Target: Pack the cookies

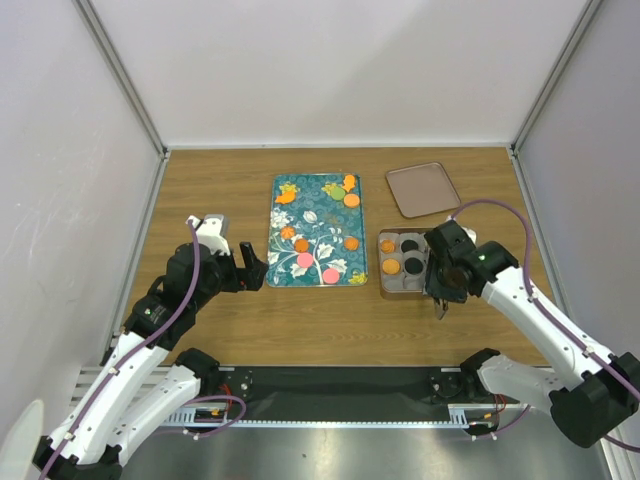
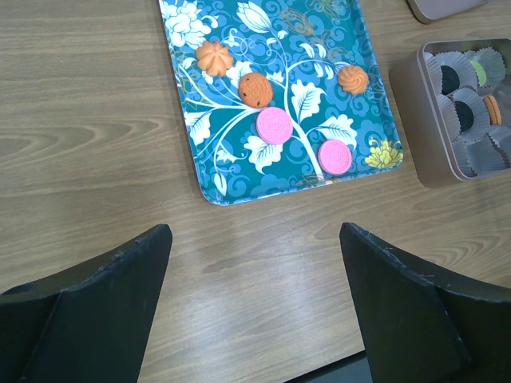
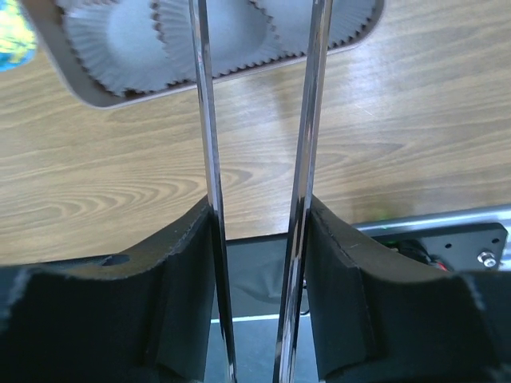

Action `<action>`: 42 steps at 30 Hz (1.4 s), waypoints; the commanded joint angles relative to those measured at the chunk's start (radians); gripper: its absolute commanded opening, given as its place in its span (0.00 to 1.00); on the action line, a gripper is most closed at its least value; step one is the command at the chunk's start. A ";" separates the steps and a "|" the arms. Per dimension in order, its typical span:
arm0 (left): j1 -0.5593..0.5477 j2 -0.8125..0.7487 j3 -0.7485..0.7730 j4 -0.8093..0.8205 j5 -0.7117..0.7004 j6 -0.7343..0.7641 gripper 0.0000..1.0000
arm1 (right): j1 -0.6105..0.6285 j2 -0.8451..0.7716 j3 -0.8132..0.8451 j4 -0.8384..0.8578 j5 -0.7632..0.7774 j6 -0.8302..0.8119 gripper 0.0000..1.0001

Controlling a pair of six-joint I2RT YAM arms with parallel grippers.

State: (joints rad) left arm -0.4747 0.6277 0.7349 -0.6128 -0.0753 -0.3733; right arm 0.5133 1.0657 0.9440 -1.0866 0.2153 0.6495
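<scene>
Several orange and pink cookies (image 1: 305, 261) lie on the teal flowered tray (image 1: 320, 205). In the left wrist view I see two pink ones (image 2: 275, 125) and three orange-brown ones (image 2: 255, 89) on it. The square metal tin (image 1: 384, 288) holds orange (image 1: 390, 266) and black (image 1: 412, 264) cookies in paper cups, and a green one (image 2: 479, 70). My left gripper (image 2: 255, 295) is open and empty above bare table, just left of the tray's near corner (image 1: 252, 268). My right gripper (image 3: 259, 263) holds metal tongs (image 3: 204, 120) at the tin's near right side (image 1: 440, 285). The tong tips are out of view.
A shallow pinkish-brown lid (image 1: 422, 188) lies at the back right, beyond the tin. Empty grey paper cups (image 3: 120, 48) fill the tin's near row. White walls stand on three sides, and the black base rail (image 1: 340, 385) runs along the near edge.
</scene>
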 commanded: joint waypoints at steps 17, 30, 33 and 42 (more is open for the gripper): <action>-0.005 -0.016 0.021 0.027 -0.009 0.008 0.93 | 0.379 0.419 0.444 0.119 0.036 -0.027 0.45; -0.005 -0.022 0.020 0.027 -0.012 0.008 0.93 | 0.341 0.562 0.421 0.201 -0.011 -0.057 0.45; -0.005 -0.020 0.020 0.025 -0.012 0.007 0.93 | 0.326 0.562 0.403 0.212 -0.024 -0.057 0.45; -0.005 -0.020 0.020 0.025 -0.011 0.007 0.93 | 0.312 0.586 0.394 0.223 -0.037 -0.071 0.45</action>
State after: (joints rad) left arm -0.4747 0.6140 0.7349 -0.6121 -0.0765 -0.3733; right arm 0.8307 1.6444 1.3403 -0.8906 0.1867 0.5968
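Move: The orange swirl cookie at the tray's right side lies about 17 cm left and 6 cm ahead of the right hand, some 3 cm lower. The nearest pink cookie is about 4 cm left of that swirl cookie and 8 cm nearer the base; the box's middle is about 3 cm left of this hand and 1 cm ahead. From the left hand, the swirl cookie is roughly 18 cm to the right, 5 cm ahead and 10 cm below. Heading for the orange swirl cookie on the tray, the right hand comes up out of the box and arcs over its left wall, about 17 cm left and 6 cm forward, first rising some 6 cm, then sinking to slightly below its starting height. It turns about 20 degrees counter-clockwise on the way, fingers still half open, and eases in over the cookie; contact there can't be seen. ##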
